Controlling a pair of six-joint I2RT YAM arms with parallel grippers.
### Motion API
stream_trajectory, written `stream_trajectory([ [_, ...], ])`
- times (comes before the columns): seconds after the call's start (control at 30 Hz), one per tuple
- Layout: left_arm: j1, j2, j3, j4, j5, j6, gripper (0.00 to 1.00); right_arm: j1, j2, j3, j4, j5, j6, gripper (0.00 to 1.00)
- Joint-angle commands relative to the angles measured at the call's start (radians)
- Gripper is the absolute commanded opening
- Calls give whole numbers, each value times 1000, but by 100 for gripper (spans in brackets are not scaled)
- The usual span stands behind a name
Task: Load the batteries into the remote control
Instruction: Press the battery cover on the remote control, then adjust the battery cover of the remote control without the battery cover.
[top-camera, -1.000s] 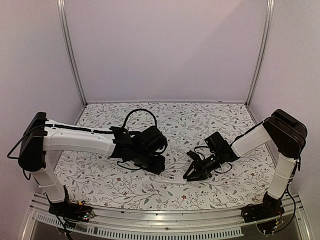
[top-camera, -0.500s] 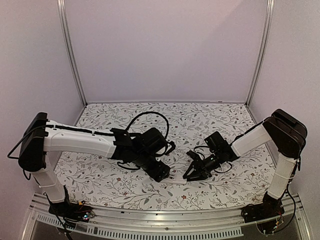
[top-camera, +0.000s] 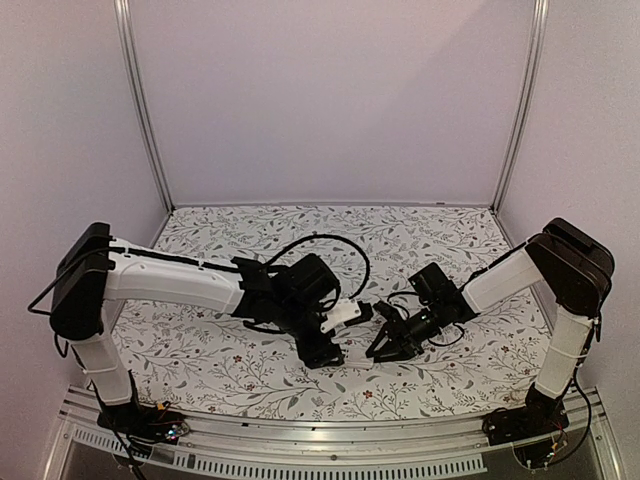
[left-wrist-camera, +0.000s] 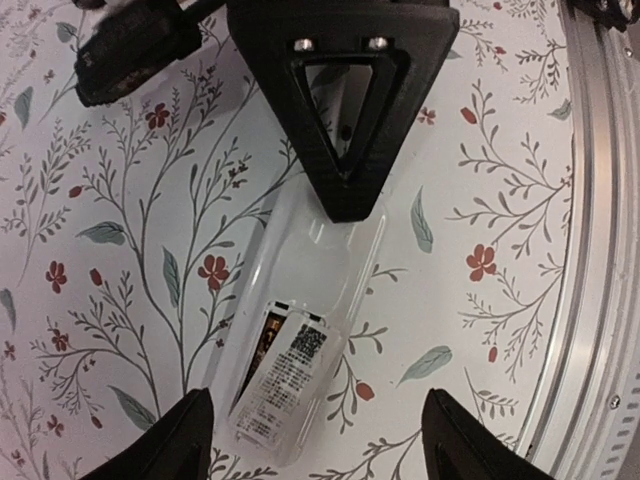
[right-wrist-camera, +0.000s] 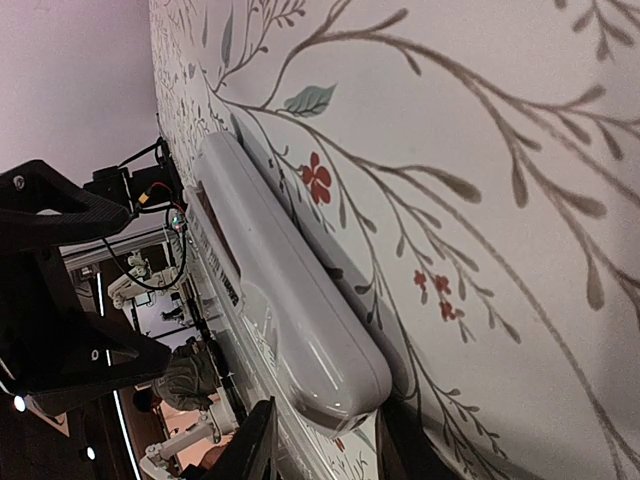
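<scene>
The white remote control (left-wrist-camera: 300, 290) lies back up on the flowered cloth. One dark reddish-gold battery (left-wrist-camera: 260, 345) shows in its recess, beside a labelled white panel (left-wrist-camera: 292, 375). My left gripper (left-wrist-camera: 325, 442) hangs over that end, open, with its fingertips (left-wrist-camera: 190, 440) wide on either side and touching nothing. In the top view the left gripper (top-camera: 322, 350) points down near the table's front, and the remote is largely hidden under it. My right gripper (right-wrist-camera: 325, 445) is shut on the remote control's other end (right-wrist-camera: 330, 385), low on the cloth (top-camera: 385, 345).
An aluminium rail (left-wrist-camera: 600, 250) runs along the near table edge (top-camera: 320, 440), close to the remote. The flowered cloth (top-camera: 400, 240) covers the table up to the back wall. Black cables loop above the left wrist (top-camera: 330, 245).
My left gripper has opened wide. Its wrist has turned and shifted right and toward the table's front, over the remote. The right arm has stayed in place.
</scene>
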Motion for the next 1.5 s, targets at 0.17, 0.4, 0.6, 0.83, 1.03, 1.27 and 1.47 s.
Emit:
stream_trajectory([
  [0.17, 44, 82, 15, 31, 60, 147, 73, -2, 17, 10, -29, 22, -16, 34],
  [0.4, 53, 121, 49, 22, 56, 184, 70, -3, 20, 8, -30, 19, -17, 34],
  [0.6, 53, 149, 82, 7, 79, 194, 67, -4, 22, 9, -29, 19, -19, 34],
  [0.83, 62, 172, 109, -3, 91, 202, 56, -7, 23, 8, -29, 19, -20, 34],
  [1.03, 64, 186, 123, -29, 118, 212, 55, -8, 25, 8, -29, 19, -18, 34],
  [1.27, 75, 182, 121, -58, 160, 231, 52, -8, 26, 8, -29, 19, -19, 34],
  [1.47, 91, 205, 139, -90, 177, 238, 37, -8, 28, 8, -29, 19, -21, 34],
])
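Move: The battery cover lies crooked over the batteries in the remote control's left part, about 5 cm below the left hand and 1 cm ahead, level with it sideways. The remote's middle is some 4 cm to this hand's right, 1 cm ahead and 5 cm down; the right gripper's tips are about 9 cm to its right, 1 cm ahead and 4 cm down. From the right hand the cover lies roughly 10 cm left, level in depth and 1 cm down. Onto the battery cover comes the left hand, sinking about 4 cm with a small drift forward and to its right, turning some 10 degrees clockwise while its fingers close from wide to under half open, a tip reaching each side of the cover. The right hand stays still at the remote's right end, its fingers unchanged. ##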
